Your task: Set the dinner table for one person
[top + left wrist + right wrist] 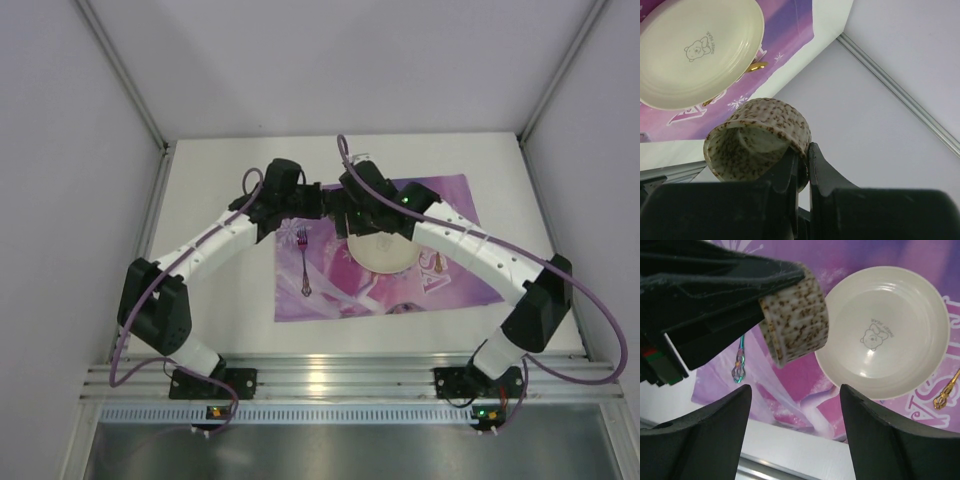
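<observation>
My left gripper [807, 150] is shut on the rim of a brown-speckled cup [760, 135] and holds it in the air above the purple placemat [450, 205] on the white dinner table [215, 300]. In the right wrist view the cup [795, 320] hangs tilted beside a cream plate [885, 330] with a bear print. My right gripper [795, 390] is open and empty, just above and close to the cup. The plate [382, 252] lies in the middle of the placemat. A fork [303, 262] lies left of it. A gold utensil handle [947, 390] shows right of the plate.
Both wrists [340, 200] crowd together over the placemat's far edge. Grey walls enclose the table on three sides. A metal rail [330, 375] runs along the near edge by the arm bases.
</observation>
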{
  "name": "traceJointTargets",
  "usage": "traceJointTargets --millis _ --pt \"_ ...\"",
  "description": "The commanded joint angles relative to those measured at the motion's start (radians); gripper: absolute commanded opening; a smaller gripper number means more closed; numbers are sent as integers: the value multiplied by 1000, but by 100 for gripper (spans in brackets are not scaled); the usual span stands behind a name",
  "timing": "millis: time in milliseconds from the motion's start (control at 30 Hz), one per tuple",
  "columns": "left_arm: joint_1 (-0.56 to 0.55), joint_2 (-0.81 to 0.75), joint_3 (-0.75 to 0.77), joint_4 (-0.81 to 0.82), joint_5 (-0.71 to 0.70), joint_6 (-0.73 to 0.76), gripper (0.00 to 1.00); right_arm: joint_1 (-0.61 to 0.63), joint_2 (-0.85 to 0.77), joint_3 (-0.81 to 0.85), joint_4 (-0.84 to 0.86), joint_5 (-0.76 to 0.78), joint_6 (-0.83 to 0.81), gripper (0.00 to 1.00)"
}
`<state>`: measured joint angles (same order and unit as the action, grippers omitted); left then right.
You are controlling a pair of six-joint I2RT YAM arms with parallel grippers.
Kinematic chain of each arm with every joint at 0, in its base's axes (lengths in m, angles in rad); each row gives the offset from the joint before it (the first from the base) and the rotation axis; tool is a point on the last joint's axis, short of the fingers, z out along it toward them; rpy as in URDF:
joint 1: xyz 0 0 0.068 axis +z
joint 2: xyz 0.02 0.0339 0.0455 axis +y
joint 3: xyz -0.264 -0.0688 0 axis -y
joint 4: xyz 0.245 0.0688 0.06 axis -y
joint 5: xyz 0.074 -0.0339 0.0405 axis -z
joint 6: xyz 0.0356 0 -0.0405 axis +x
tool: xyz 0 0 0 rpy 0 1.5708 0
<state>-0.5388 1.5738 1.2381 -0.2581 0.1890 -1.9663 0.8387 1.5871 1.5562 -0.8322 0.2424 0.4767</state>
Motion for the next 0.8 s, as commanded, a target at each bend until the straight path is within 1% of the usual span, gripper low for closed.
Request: traceJointTargets --millis 0,167,367,467,600,767 --pt "-1 -43 37 16 30 -36 0 10 14 87 53 155 20 72" --pt "0 -73 11 -4 61 -32 0 10 51 117 64 247 36 70" --pt "-1 -92 -5 -1 84 -46 0 19 88 122 85 310 48 64" --pt "-1 -86 3 10 95 -49 0 20 117 134 85 319 51 59" --pt "0 -70 18 22 119 -49 0 28 143 148 87 314 48 45" --pt "0 -75 14 56 145 -59 0 26 148 131 88 322 28 41"
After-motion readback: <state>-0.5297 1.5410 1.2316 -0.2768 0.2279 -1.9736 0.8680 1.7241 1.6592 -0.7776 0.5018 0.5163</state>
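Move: The cup hangs in the left gripper's shut fingers, its middle about 2 cm to that hand's right, 1 cm back and 2 cm below. From the open right gripper, the cup is roughly 6 cm ahead, 2 cm left and about level. On the table some 19 cm below the right hand, the plate's middle lies about 10 cm right and 6 cm ahead, the fork about 8 cm left and 2 cm ahead. Bring the open right gripper forward about 4.5 cm to the cup, rising some 2 cm on the way and settling back down, while the wrist swings roughly 10 degrees clockwise and tips the fingers up as much. Then close them from about three-quarters open to under half, astride the cup, one finger at its mouth. Keep the left gripper's pinch on the cup wall, easing back and up about 1 cm. ##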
